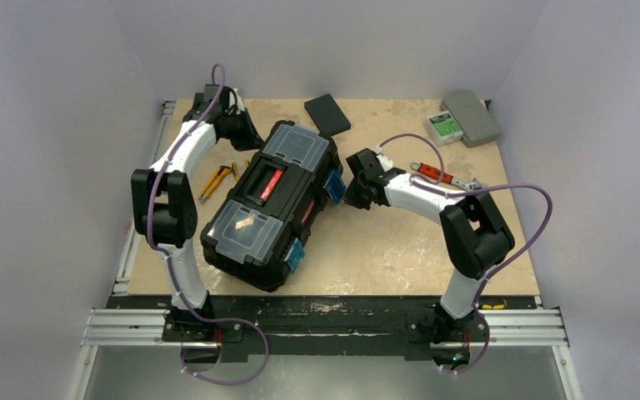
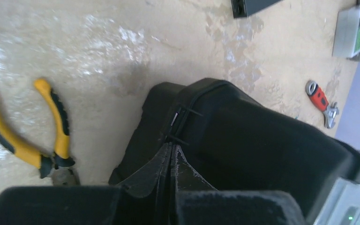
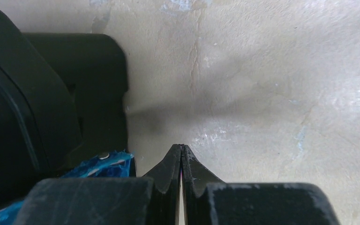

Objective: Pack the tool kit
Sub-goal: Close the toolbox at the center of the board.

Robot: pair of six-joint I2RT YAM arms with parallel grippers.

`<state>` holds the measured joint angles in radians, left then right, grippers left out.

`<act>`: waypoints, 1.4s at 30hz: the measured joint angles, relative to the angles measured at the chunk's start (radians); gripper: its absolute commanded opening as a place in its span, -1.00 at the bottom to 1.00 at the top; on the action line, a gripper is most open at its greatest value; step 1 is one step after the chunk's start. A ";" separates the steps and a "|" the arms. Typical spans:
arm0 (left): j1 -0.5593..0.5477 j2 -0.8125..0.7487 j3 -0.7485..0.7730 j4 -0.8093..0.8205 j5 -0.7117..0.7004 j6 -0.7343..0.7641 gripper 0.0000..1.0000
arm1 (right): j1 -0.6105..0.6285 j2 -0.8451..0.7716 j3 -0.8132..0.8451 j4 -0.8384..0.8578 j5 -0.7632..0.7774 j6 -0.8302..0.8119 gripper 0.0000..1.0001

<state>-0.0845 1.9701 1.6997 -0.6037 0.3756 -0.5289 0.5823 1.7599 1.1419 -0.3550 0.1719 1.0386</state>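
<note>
The black toolbox (image 1: 271,204) lies closed and slanted across the middle of the table, with two clear-lidded compartments and a red label on its handle. My left gripper (image 1: 246,133) is shut and empty at the box's far left corner (image 2: 206,122), tips touching or just short of its edge. My right gripper (image 1: 352,198) is shut and empty beside the box's right side, next to a blue latch (image 3: 98,164). Yellow-handled pliers (image 1: 217,179) lie left of the box (image 2: 33,136). A red-handled wrench (image 1: 442,177) lies right of the box (image 2: 321,101).
A thin black rectangular device (image 1: 327,114) lies behind the toolbox. A flat grey case (image 1: 471,117) and a small green-labelled box (image 1: 443,125) sit at the far right corner. A second blue latch (image 1: 296,256) shows on the box's near side.
</note>
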 measured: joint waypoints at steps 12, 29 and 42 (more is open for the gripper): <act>-0.019 -0.020 -0.145 0.175 0.061 -0.006 -1.00 | -0.003 0.122 0.068 0.009 -0.062 -0.051 -1.00; -0.029 -0.009 -0.227 0.414 0.086 -0.008 -1.00 | -0.003 0.192 0.139 -0.021 -0.096 -0.071 -1.00; -0.015 -0.011 -0.261 0.489 0.084 -0.049 -1.00 | -0.011 0.238 0.191 0.002 -0.100 -0.066 -1.00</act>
<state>-0.0994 1.9587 1.4391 -0.1150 0.4599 -0.5777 0.5716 1.9984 1.3331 -0.3531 0.0719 0.9722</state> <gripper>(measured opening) 0.003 0.000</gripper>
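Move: The closed toolbox stands slantwise between the hands: its middle lies about 19 cm to the right hand's left, level with it in reach and some 4 cm higher. From the left hand, up by the far end's hinge side, it is about 14 cm back, 6 cm right and 5 cm lower. The yellow cutter lies around 7 cm back and 7 cm left of that hand, the pliers 5 cm back and 3 cm left, both some 14 cm below. With its fingers shut, the right hand first sinks about 3.5 cm beside the toolbox's latch side near the far latch, edging left, then stays low and pushes left and forward against that side, some 3 cm each way in all. Meanwhile the left hand, also shut, dips about 2 cm and bears rightward on the hinge side near the far corner, then creeps forward a couple of centimetres with the box while its fingers tip up about 10 degrees. ##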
